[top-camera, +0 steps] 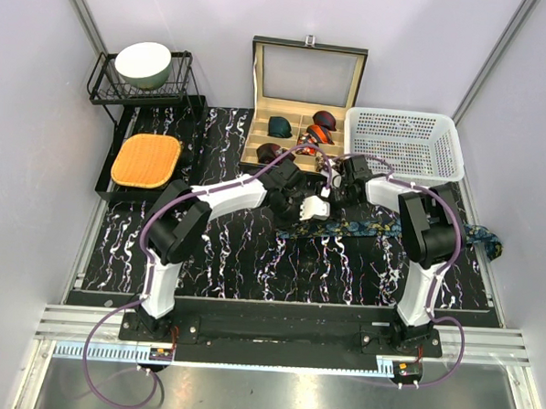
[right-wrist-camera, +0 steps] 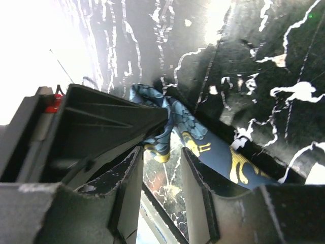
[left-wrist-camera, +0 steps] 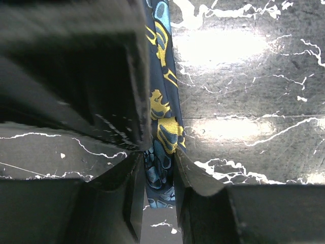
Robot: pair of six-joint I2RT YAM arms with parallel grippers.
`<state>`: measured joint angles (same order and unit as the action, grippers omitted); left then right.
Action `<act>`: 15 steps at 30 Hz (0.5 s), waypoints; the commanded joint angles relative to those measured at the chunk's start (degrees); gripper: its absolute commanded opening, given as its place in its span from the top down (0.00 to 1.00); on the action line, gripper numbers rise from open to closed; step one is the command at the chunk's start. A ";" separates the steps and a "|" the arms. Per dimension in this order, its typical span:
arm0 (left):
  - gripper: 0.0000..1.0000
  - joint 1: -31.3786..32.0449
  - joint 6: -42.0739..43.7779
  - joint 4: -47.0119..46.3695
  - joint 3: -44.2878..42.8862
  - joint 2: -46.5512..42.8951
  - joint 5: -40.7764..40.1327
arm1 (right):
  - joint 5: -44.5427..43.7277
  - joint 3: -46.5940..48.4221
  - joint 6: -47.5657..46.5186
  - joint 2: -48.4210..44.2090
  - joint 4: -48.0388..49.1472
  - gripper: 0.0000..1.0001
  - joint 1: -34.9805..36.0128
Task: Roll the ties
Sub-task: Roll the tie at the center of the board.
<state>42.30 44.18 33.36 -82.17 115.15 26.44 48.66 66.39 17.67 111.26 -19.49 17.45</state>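
A dark navy tie (top-camera: 382,229) with a teal-and-gold pattern lies as a long strip across the marble mat, its right end hanging past the mat's edge. My left gripper (top-camera: 317,207) is shut on the tie's left part. In the left wrist view the tie (left-wrist-camera: 162,117) fills the gap at the gripper (left-wrist-camera: 158,152). My right gripper (top-camera: 340,176) hovers just behind it, open. In its own view the gripper (right-wrist-camera: 161,150) has nothing between its fingers, and the tie's folded end (right-wrist-camera: 203,140) lies just past the tips. Coiled green (top-camera: 279,126), maroon (top-camera: 325,118) and red-orange (top-camera: 319,134) ties sit in the wooden box.
The open wooden box (top-camera: 276,107) stands at the back centre, with a white plastic basket (top-camera: 404,143) on its right. At the back left a black wire rack (top-camera: 183,81) holds a bowl (top-camera: 143,65), and an orange cushion (top-camera: 145,159) lies below it.
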 commanded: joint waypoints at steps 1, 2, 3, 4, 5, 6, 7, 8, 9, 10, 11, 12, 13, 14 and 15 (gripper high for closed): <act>0.72 0.32 0.64 -0.58 -2.64 0.69 1.78 | 1.96 0.50 0.17 1.85 1.82 0.59 0.74; 0.72 0.32 0.64 -0.58 -2.73 0.69 1.78 | 2.05 0.32 0.17 2.03 1.91 0.59 0.83; 0.72 0.24 0.73 -0.58 -2.91 0.69 1.69 | 2.31 0.32 0.26 2.12 1.91 0.59 0.92; 0.72 0.32 0.82 -0.58 -2.82 0.69 1.69 | 2.49 0.23 0.26 2.29 1.99 0.59 0.92; 0.72 0.32 0.90 -0.49 -2.73 0.86 1.78 | 2.66 0.06 0.52 2.38 2.60 0.59 1.00; 0.71 0.24 1.08 -0.49 -2.82 0.78 1.78 | 2.84 0.05 0.70 2.38 2.87 0.60 1.00; 0.72 0.32 1.08 -0.49 -2.82 0.86 1.78 | 2.93 0.05 0.78 2.29 3.05 0.61 1.00; 0.72 0.32 1.08 -0.49 -2.82 0.95 1.69 | 3.01 0.05 0.96 2.29 3.14 0.63 1.00; 0.72 0.32 1.17 -0.49 -2.73 1.12 1.78 | 3.45 0.05 1.05 2.20 3.31 0.66 1.00; 0.72 0.24 1.17 -0.41 -2.82 1.30 1.69 | 3.63 0.05 0.96 2.20 3.23 0.67 1.00; 0.72 0.32 1.17 -0.49 -2.82 1.48 1.69 | 3.89 0.05 0.70 2.20 3.23 0.68 1.09; 0.72 0.24 1.08 -0.41 -2.82 1.74 1.60 | 3.89 0.14 0.52 2.20 3.14 0.70 1.01; 0.71 0.32 0.99 -0.41 -2.91 1.92 1.60 | 3.46 0.14 0.17 2.38 2.79 0.79 1.00; 0.71 0.32 0.82 -0.49 -2.99 1.92 1.51 | 3.19 0.49 -0.79 2.47 1.83 0.85 0.92; 0.71 0.24 0.56 -0.49 -2.99 2.00 1.34 | 2.49 0.76 -1.32 2.64 1.21 0.91 1.00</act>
<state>42.30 44.56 33.36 -82.91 116.29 26.50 50.59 66.35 17.93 113.56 -17.89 17.74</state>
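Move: The folded left end of the tie sits just past the right fingertips, some 2 cm to their left, 1 cm back and 2 cm lower; the left hand still holds that end between its own fingers, its middle about 1 cm below them. From the right hand, the tie's flat length centres about 22 cm to the right and 3 cm back, 3 cm lower. The tie box is roughly 17 cm ahead and 5 cm left, the white basket 17 cm ahead and 18 cm right, both near hand height. The right hand, fingers apart and aimed left and down at the folded tie end beside the left fingertips, sinks about 1 cm and stops there, then closes its fingers to about half their starting gap around the fold while drifting barely half a centimetre left towards the left hand. The left hand stays almost still with its wrist unturned and keeps its pinch on the tie's end, steadying the fold for the right fingers. ##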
